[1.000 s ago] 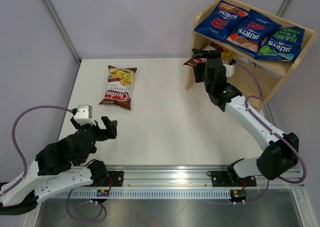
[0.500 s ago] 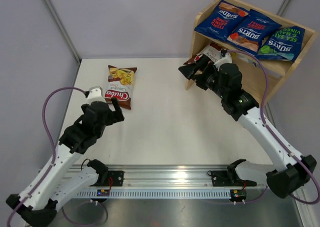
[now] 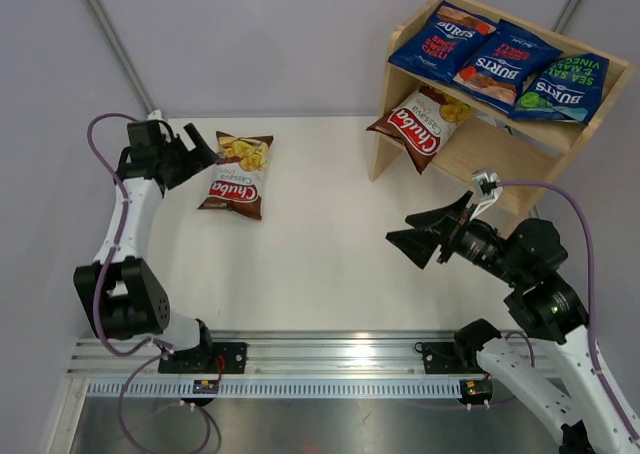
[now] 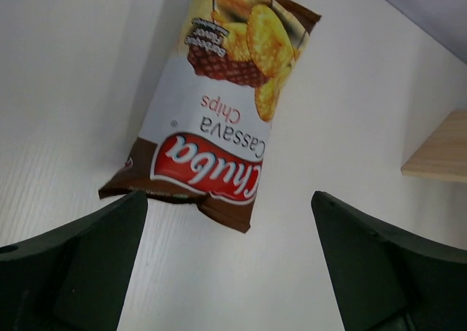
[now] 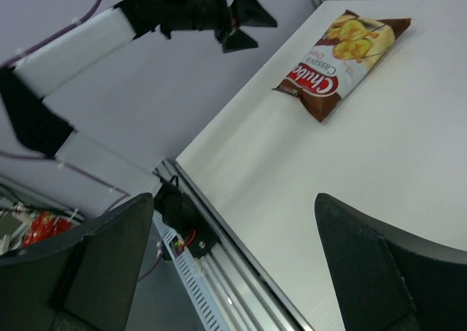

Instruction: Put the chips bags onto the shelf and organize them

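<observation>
The wooden shelf (image 3: pixel 560 134) stands at the back right. Three dark blue Burts bags (image 3: pixel 500 62) lie along its top tier. A brown-and-white Chuba bag (image 3: pixel 422 122) leans on the lower tier, sticking out at the left side. A second Chuba bag (image 3: pixel 238 174) (image 4: pixel 219 119) (image 5: pixel 343 50) lies flat on the table at the back left. My left gripper (image 3: pixel 197 154) (image 4: pixel 230 262) hovers open just left of that bag, nothing between its fingers. My right gripper (image 3: pixel 425 234) (image 5: pixel 237 265) is open and empty above the table's right middle, pointing left.
The white table (image 3: pixel 320 234) ends at a metal rail (image 3: pixel 340 359) along the near edge. Grey walls close in the left and back. The left arm's purple cable (image 3: pixel 100 139) loops near the left wall.
My right gripper left the Chuba bag on the lower tier and pulled back toward the near right. The left arm swung far out to the back left, beside the table's bag.
</observation>
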Controlling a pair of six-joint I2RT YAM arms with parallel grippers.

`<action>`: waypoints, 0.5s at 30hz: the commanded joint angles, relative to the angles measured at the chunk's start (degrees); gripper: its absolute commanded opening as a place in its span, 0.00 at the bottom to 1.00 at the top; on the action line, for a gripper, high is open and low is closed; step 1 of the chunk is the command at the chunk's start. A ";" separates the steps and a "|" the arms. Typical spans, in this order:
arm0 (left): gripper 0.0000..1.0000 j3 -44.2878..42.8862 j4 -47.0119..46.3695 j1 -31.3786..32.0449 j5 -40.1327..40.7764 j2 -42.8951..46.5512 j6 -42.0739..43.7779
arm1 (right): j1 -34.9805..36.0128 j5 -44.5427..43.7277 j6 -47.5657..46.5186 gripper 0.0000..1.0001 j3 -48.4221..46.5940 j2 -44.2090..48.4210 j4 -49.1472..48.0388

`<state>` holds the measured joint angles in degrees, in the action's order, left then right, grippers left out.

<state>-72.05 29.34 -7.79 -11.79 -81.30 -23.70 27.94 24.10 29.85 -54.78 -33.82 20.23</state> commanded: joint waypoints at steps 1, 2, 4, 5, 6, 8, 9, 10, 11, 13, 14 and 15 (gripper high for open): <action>0.99 -4.14 -6.73 -6.70 -13.94 -8.14 -1.25 | 0.01 9.46 -1.63 1.00 3.27 5.95 1.30; 0.99 -5.98 -7.62 -8.28 -18.05 -10.52 -1.34 | -0.08 11.65 -1.98 0.99 3.98 7.27 1.48; 0.99 -10.28 -3.80 -8.64 -19.58 -17.18 1.89 | -0.08 12.12 -3.73 0.99 4.60 10.96 4.19; 0.99 -14.30 -2.55 -8.64 -19.76 -19.06 3.65 | -0.08 11.42 -3.92 0.99 4.77 12.10 4.90; 0.99 -16.08 -1.14 -8.56 -20.46 -20.90 6.10 | 0.00 11.06 -3.74 1.00 5.56 13.94 5.34; 0.99 -19.08 1.24 -8.73 -23.08 -25.48 7.96 | 0.00 12.46 -3.04 0.99 6.70 15.45 4.74; 0.99 -20.05 1.33 -8.91 -24.14 -26.97 9.19 | 0.01 13.42 -2.60 1.00 8.10 16.24 3.34; 0.99 -20.75 2.03 -8.91 -26.07 -29.07 9.81 | -0.08 14.91 -1.99 0.99 8.64 16.33 2.54; 0.99 -21.28 2.12 -8.91 -27.39 -30.40 10.34 | -0.08 15.62 -1.81 0.99 9.69 16.33 2.01; 0.99 -22.51 1.42 -8.91 -31.25 -32.16 11.14 | 0.01 18.16 -0.67 0.99 10.83 15.37 0.43; 0.99 -23.21 1.85 -8.82 -32.23 -34.17 11.48 | -0.08 19.14 -0.23 0.99 11.80 14.84 -0.18; 0.99 -23.92 2.03 -8.82 -31.46 -34.89 11.57 | -0.08 20.36 0.30 0.99 12.24 13.71 -1.58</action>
<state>-92.25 30.63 -16.69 -36.32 -113.91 -15.09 27.94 38.76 28.62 -44.18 -17.72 22.70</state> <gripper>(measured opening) 0.988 0.993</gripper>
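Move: The chips bag still on the table lies about 12 cm ahead of the open left hand, 4 cm to its right and 19 cm below. The foot of the shelf's left side stands level with that bag, some 33 cm to the right of it. The chips bag on the lower shelf is about 14 cm ahead of the left hand, 44 cm right and 9 cm down. From the right hand, the table bag lies roughly 36 cm ahead, 36 cm left and 35 cm below. Open left hand reaches forward and down about 8 cm each towards the bag; empty right hand draws back similarly. ##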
